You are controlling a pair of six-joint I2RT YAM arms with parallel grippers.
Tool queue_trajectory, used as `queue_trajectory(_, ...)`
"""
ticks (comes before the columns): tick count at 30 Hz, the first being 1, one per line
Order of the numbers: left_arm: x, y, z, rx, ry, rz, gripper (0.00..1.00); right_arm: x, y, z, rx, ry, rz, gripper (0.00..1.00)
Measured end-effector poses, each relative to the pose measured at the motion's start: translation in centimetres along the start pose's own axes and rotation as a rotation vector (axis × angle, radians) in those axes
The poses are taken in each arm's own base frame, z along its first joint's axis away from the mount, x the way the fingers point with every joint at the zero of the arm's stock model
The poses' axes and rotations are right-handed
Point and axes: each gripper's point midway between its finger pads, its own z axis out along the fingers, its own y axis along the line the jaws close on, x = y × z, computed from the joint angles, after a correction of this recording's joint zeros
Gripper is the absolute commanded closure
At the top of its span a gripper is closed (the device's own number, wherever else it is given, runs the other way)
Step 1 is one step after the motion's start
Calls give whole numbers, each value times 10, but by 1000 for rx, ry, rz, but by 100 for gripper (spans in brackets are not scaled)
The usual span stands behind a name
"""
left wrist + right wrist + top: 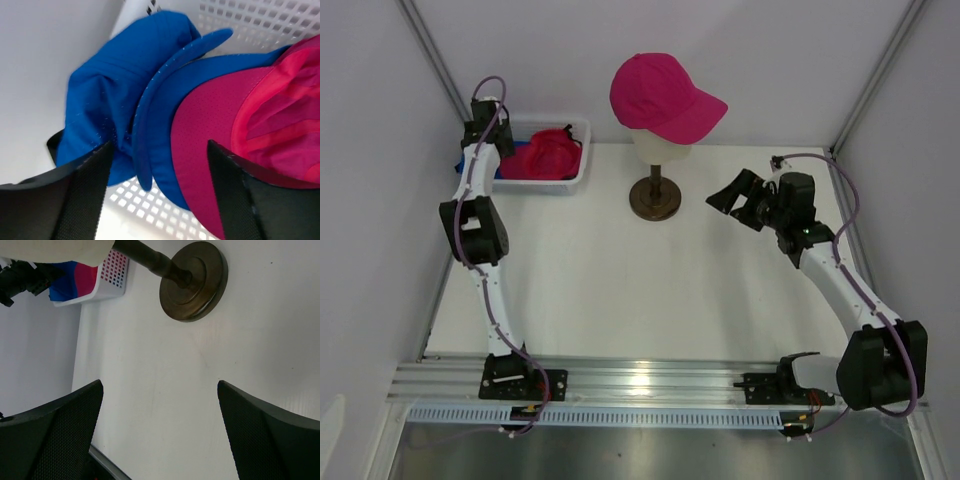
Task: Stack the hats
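Observation:
One magenta pink hat (660, 95) sits on the mannequin head (661, 151). In the white mesh basket (580, 160) lie another pink hat (545, 155) and a blue hat (506, 173). The left wrist view shows the blue hat (110, 85) crumpled at the left. Its curved brim (145, 130) and a second blue brim (165, 165) lie beside the pink hat's brim (210, 115). My left gripper (160, 145) is down in the basket, its jaws apart, with these brims between them. My right gripper (735, 202) hovers open over the bare table, right of the stand.
The dark round stand base (654, 200) holds the head at the back middle of the table; it shows again as the base (195, 280) in the right wrist view. The basket (112, 272) is at the far left corner against the wall.

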Motion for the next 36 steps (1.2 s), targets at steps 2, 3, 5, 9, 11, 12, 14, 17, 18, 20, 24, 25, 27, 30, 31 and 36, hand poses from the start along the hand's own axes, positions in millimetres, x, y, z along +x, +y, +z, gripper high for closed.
queue_trajectory(2,8,-1,9,12,17,-1,50,2,-1,8,7,15,1,1)
queue_trajectory(3,10,0,11,17,21,-8,56,4,0,11,9,24,1,0)
queue_trajectory(5,9,3,13,26,20,-18,82,8,1,17,10,39,-1,1)
queue_trajectory(9,0,8,14,30,-10,-49,99,18,4,27,10,71,-2,0)
queue_trajectory(11,-1,8,14,39,-14,-59,99,21,5,30,9,84,-3,0)
queue_trajectory(12,-1,7,14,43,-14,-61,99,22,6,32,7,87,-4,1)
queue_trajectory(14,-4,6,10,56,-15,-67,99,22,9,33,2,91,-7,1)
queue_trajectory(17,-12,6,-7,79,-24,-79,99,22,15,33,-14,92,-13,1)
queue_trajectory(18,-18,7,-16,89,-33,-84,99,21,18,33,-22,91,-16,0)
queue_trajectory(20,-34,12,-39,99,-63,-91,99,19,26,33,-45,90,-23,0)
queue_trajectory(24,-85,28,-99,117,-191,-114,99,15,44,32,-100,84,-42,1)
queue_trajectory(25,-99,34,-117,116,-232,-118,99,14,48,32,-113,82,-47,1)
queue_trajectory(27,-124,44,-152,117,-312,-122,99,15,56,32,-138,81,-55,0)
queue_trajectory(30,-152,53,-194,138,-414,-119,99,15,71,32,-184,75,-58,0)
queue_trajectory(31,-157,52,-203,155,-433,-111,99,14,78,32,-203,71,-58,1)
queue_trajectory(36,-149,27,-209,283,-412,-59,99,1,119,30,-312,26,-49,0)
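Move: The blue hat lies in the basket almost under the left fingers, its middle about 3 cm ahead, 3 cm left and 4 cm below, with the near end of its brim between the open pads. The red hat lies beside it, some 16 cm right of the hand, about level in reach and 5 cm lower. From the right hand the blue hat is about 27 cm ahead and 63 cm left, some 12 cm lower; the mannequin stand's base is 12 cm ahead, 18 cm left and 22 cm below. The blue hat's brim gets pinched as the left hand sinks a last centimetre or so and shuts its fingers; then, gripped, the hat is swept up about 25 cm out of the basket, also back some 7 cm and finally right, the fingers tilting up roughly 25 degrees. The empty right hand, open, travels 10 cm left towards the mannequin stand, dipping slightly, then rising. ##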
